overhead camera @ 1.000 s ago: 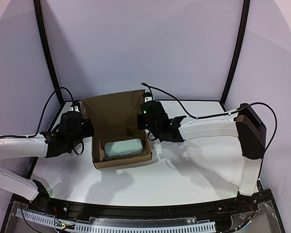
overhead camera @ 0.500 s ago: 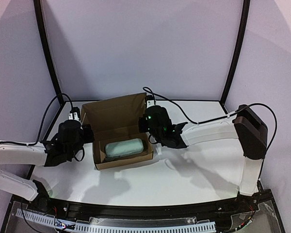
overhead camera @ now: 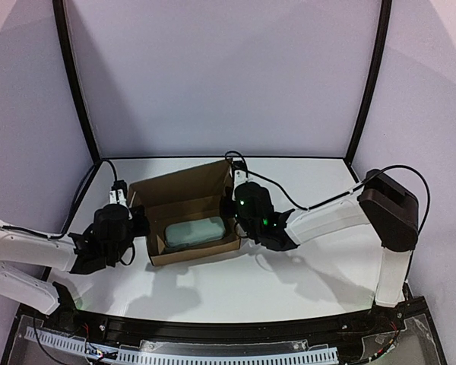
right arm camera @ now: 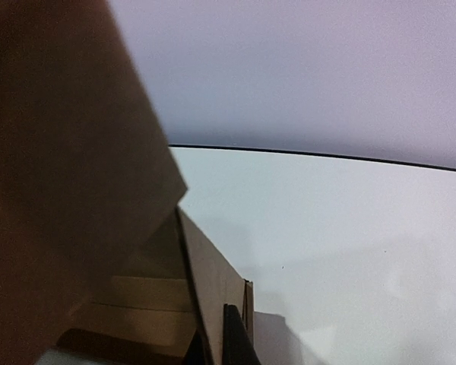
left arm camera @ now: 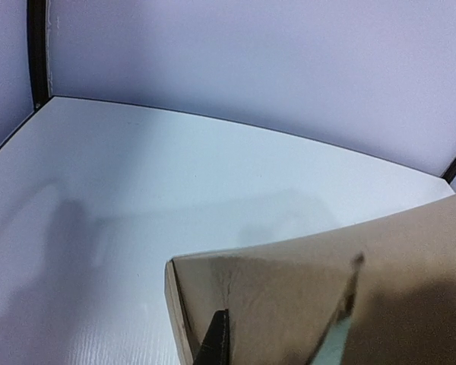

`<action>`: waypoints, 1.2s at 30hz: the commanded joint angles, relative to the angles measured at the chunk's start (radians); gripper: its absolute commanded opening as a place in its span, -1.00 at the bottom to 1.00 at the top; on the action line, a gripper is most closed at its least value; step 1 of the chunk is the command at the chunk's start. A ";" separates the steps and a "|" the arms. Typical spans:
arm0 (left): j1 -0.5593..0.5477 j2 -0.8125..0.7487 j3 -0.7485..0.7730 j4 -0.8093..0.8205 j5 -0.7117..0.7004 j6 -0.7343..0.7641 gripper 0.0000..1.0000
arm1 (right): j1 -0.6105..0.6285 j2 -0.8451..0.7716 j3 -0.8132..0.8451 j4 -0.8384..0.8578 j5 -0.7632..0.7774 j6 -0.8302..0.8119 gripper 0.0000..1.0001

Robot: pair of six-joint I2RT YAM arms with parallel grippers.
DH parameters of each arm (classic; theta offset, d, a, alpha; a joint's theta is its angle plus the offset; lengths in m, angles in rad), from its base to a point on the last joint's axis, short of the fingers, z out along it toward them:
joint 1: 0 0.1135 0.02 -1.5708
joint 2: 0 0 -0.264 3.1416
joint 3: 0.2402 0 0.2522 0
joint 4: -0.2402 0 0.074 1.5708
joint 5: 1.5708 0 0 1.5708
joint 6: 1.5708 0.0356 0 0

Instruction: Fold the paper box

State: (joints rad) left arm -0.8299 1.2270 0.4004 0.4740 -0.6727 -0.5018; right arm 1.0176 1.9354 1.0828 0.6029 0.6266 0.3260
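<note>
The paper box (overhead camera: pixel 191 253) is a shallow brown cardboard tray in the middle of the table, with its lid flap (overhead camera: pixel 182 185) raised at the back. My left gripper (overhead camera: pixel 139 223) is shut at the box's left wall. In the left wrist view one dark finger (left arm camera: pixel 215 344) lies against the cardboard (left arm camera: pixel 289 289), and the other is hidden. My right gripper (overhead camera: pixel 234 218) is shut on the right wall. In the right wrist view its fingers (right arm camera: pixel 237 341) straddle that wall (right arm camera: pixel 213 277).
A pale grey-green oblong object (overhead camera: pixel 195 230) lies inside the box. The white table (overhead camera: pixel 311 258) is bordered by a black frame, with dark posts (overhead camera: pixel 76 84) at the back corners. Cables trail from both wrists.
Both grippers have come down and nearer along the box's side walls. The raised lid flap now leans lower than a second ago.
</note>
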 commanded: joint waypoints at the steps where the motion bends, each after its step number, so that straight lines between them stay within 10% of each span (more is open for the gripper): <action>1: -0.073 0.088 -0.058 -0.071 0.179 -0.045 -0.92 | 0.065 0.088 -0.108 -0.095 -0.140 0.000 -1.00; 11: -0.128 0.150 -0.094 0.009 0.116 -0.078 -0.89 | 0.065 0.103 -0.207 0.050 -0.128 -0.006 -1.00; 36: -0.148 -0.814 -0.047 -0.849 0.090 -0.174 0.96 | 0.066 0.026 -0.186 -0.125 -0.092 0.027 -1.00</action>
State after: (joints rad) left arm -0.9737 0.5434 0.3210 -0.1619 -0.5831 -0.6544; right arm 1.0561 1.9350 0.9352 0.7479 0.6189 0.3206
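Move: Each hand already pinches its own side of the raised lid. The open box's middle lies about 13 cm to the left hand's right, 4 cm back and 9 below; the mint case inside is about 14 cm to its right, 5 back and 9 below. From the right hand, the box's middle is some 10 cm left, 9 back and 10 below, with the case 9 left, 10 back and 10 below. Left lowers the lid some 5 cm, lets go and backs off; right, still pinching, sinks back 3 cm. ##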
